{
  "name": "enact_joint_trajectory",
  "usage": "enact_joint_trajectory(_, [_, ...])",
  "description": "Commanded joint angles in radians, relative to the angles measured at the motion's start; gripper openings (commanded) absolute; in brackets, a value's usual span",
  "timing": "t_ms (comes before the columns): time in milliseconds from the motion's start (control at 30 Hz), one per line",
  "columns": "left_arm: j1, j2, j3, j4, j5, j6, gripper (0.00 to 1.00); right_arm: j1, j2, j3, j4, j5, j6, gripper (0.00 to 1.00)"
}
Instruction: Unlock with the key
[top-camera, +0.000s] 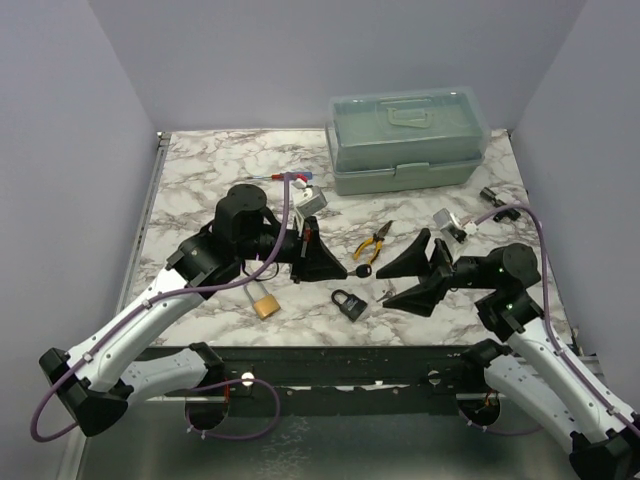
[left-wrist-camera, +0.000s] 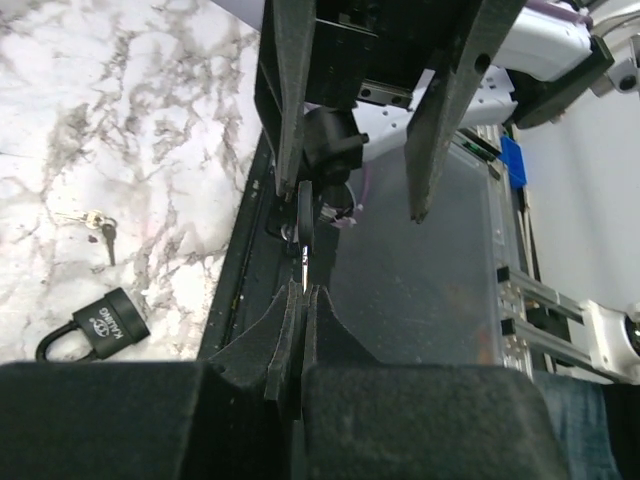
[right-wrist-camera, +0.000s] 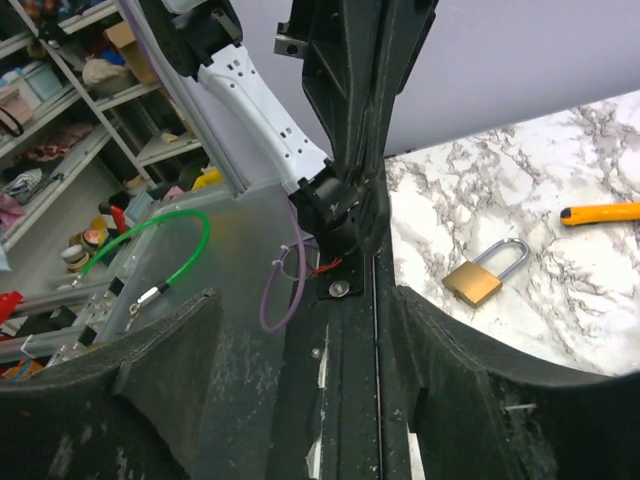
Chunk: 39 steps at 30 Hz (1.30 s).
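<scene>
My left gripper (top-camera: 340, 270) is shut on a small key with a black head (left-wrist-camera: 305, 218). The key's silver blade sticks out of the fingertips (left-wrist-camera: 303, 292) and is held above the table. The black head also shows in the top view (top-camera: 362, 271). A tiny silver-grey key bunch (left-wrist-camera: 95, 222) lies on the marble next to the black padlock (left-wrist-camera: 95, 328), which lies flat (top-camera: 350, 304); the bunch also shows in the top view (top-camera: 385, 293). A brass padlock (top-camera: 265, 306) lies left of it and shows in the right wrist view (right-wrist-camera: 480, 275). My right gripper (top-camera: 405, 280) is open and empty (right-wrist-camera: 300, 295), pointing left toward the left gripper.
Yellow-handled pliers (top-camera: 372, 243) lie behind the held key. A green toolbox (top-camera: 408, 140) stands at the back right. A red-and-blue screwdriver (top-camera: 275, 177) lies behind the left arm. A dark object (top-camera: 450, 222) lies behind the right arm.
</scene>
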Motion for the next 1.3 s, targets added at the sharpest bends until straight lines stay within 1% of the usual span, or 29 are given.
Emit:
enact_joint_trajectory(0, [0.006, 0.033, 0.041, -0.019, 0.116, -0.001, 0.0, 0.0, 0.033, 0.022, 0.099, -0.059, 0.037, 0.69])
enact_joint_trajectory(167, [0.006, 0.075, 0.051, -0.016, 0.139, 0.001, 0.0, 0.0, 0.082, 0.045, 0.103, -0.031, 0.039, 0.61])
enact_joint_trajectory(267, [0.005, 0.091, 0.053, -0.013, 0.142, 0.002, 0.0, 0.0, 0.093, 0.049, 0.113, -0.026, 0.049, 0.53])
enact_joint_trajectory(400, [0.005, 0.102, 0.053, -0.002, 0.135, 0.004, 0.0, 0.0, 0.106, 0.047, 0.117, -0.03, 0.056, 0.4])
enact_joint_trajectory(500, [0.005, 0.11, 0.052, 0.005, 0.122, 0.007, 0.0, 0.0, 0.116, 0.041, 0.13, -0.04, 0.071, 0.35])
enact_joint_trajectory(767, [0.005, 0.129, 0.052, 0.026, 0.101, 0.016, 0.0, 0.0, 0.123, 0.022, 0.165, -0.034, 0.104, 0.26])
enact_joint_trajectory(900, [0.005, 0.139, 0.054, 0.034, 0.098, 0.017, 0.0, 0.001, 0.135, 0.018, 0.174, -0.032, 0.109, 0.24])
enact_joint_trajectory(1267, [0.006, 0.157, 0.052, 0.041, 0.09, 0.025, 0.0, 0.002, 0.162, 0.014, 0.177, -0.034, 0.11, 0.24])
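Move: The key, gripped by its blade in the left fingers, points right, its black head about 4 cm right of the left hand. From the open right hand the head lies about 4 cm left, 2 cm ahead and 1 cm higher. The black padlock lies on the table some 28 cm below, about 12 cm ahead and 3 cm left of the right hand; the small keys are about 16 cm ahead and 7 cm right. Left carries the key about 2 cm right and down; right eases 2 cm forward-left, half-closing around its head. ##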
